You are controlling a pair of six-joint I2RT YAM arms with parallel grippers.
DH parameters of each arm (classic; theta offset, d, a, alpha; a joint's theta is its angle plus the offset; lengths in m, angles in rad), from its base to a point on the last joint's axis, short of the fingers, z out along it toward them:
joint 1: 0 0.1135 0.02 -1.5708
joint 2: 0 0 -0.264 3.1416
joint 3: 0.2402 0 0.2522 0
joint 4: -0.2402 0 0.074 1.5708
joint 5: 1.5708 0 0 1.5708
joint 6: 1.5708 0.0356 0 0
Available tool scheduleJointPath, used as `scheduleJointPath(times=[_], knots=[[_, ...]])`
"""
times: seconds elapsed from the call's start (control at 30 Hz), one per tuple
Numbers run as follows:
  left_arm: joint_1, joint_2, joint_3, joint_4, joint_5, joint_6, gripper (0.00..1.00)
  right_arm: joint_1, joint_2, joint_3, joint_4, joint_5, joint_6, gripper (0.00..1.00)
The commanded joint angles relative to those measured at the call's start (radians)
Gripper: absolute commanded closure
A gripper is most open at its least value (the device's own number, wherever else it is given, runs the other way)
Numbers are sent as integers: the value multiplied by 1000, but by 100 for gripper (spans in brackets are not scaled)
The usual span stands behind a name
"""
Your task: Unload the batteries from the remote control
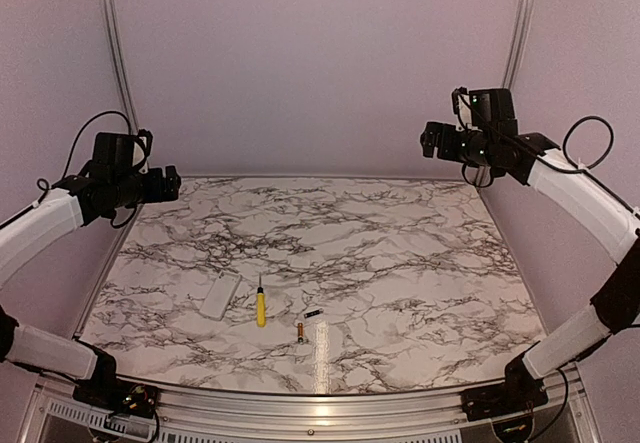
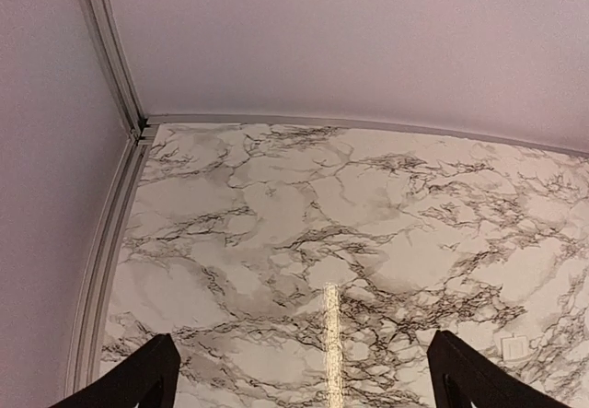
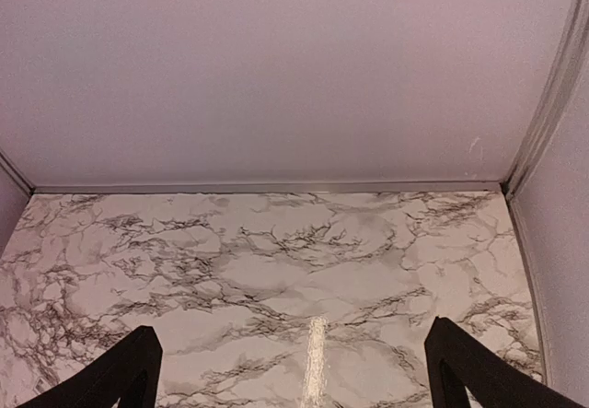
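The remote control (image 1: 220, 296), a slim white bar, lies flat on the marble table (image 1: 400, 253) at the front left. Two small batteries rest on the table to its right: a dark one (image 1: 312, 315) and a gold one (image 1: 300, 332) just in front of it. My left gripper (image 1: 170, 183) hangs high over the table's left edge, far from them, and is open with nothing between its fingers (image 2: 147, 376). My right gripper (image 1: 428, 140) is raised at the back right, also open and empty. Neither wrist view shows the remote or the batteries.
A yellow-handled screwdriver (image 1: 260, 305) lies between the remote and the batteries. A small pale square piece (image 2: 513, 346) sits on the marble at the left wrist view's lower right. Pink walls with metal corner rails (image 1: 112, 33) enclose the table.
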Motion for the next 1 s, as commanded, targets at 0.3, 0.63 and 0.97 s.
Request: scheduleJointPath(times=[0.3,0.63,0.97], knots=[[136,-15,-525,692,-102,214,1,-256,-69,-462,310,-64,-90,2],[208,139,-680,1083,-65,233,1,-297,-98,-855,850,-24,-248,2],[228,234,-772,1445,-24,203,1,-367,10,-1093,1407,-123,-393,2]])
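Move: Neither hand holds or goes for anything. The remote control lies about 14 cm back, 9 cm to the right of and 26 cm below the left hand; the screwdriver is 16 cm back and 20 cm right of that hand, the small white cover 3 cm back and 30 cm right, the upper battery 20 cm back and 33 cm right. From the right hand the remote is some 17 cm back, 51 cm left and 34 cm below. Both empty hands fold down and outward towards their own side walls with fingers staying wide open: the right sinks about 22 cm while going 14 cm to the right and slightly back, turning a little clockwise as its fingers tip down, then up past their starting pitch. The left drops and swings left, rises slightly at the end, and turns a little counter-clockwise as its fingers tip up, both hands stopping over bare table at the sides without touching anything. ##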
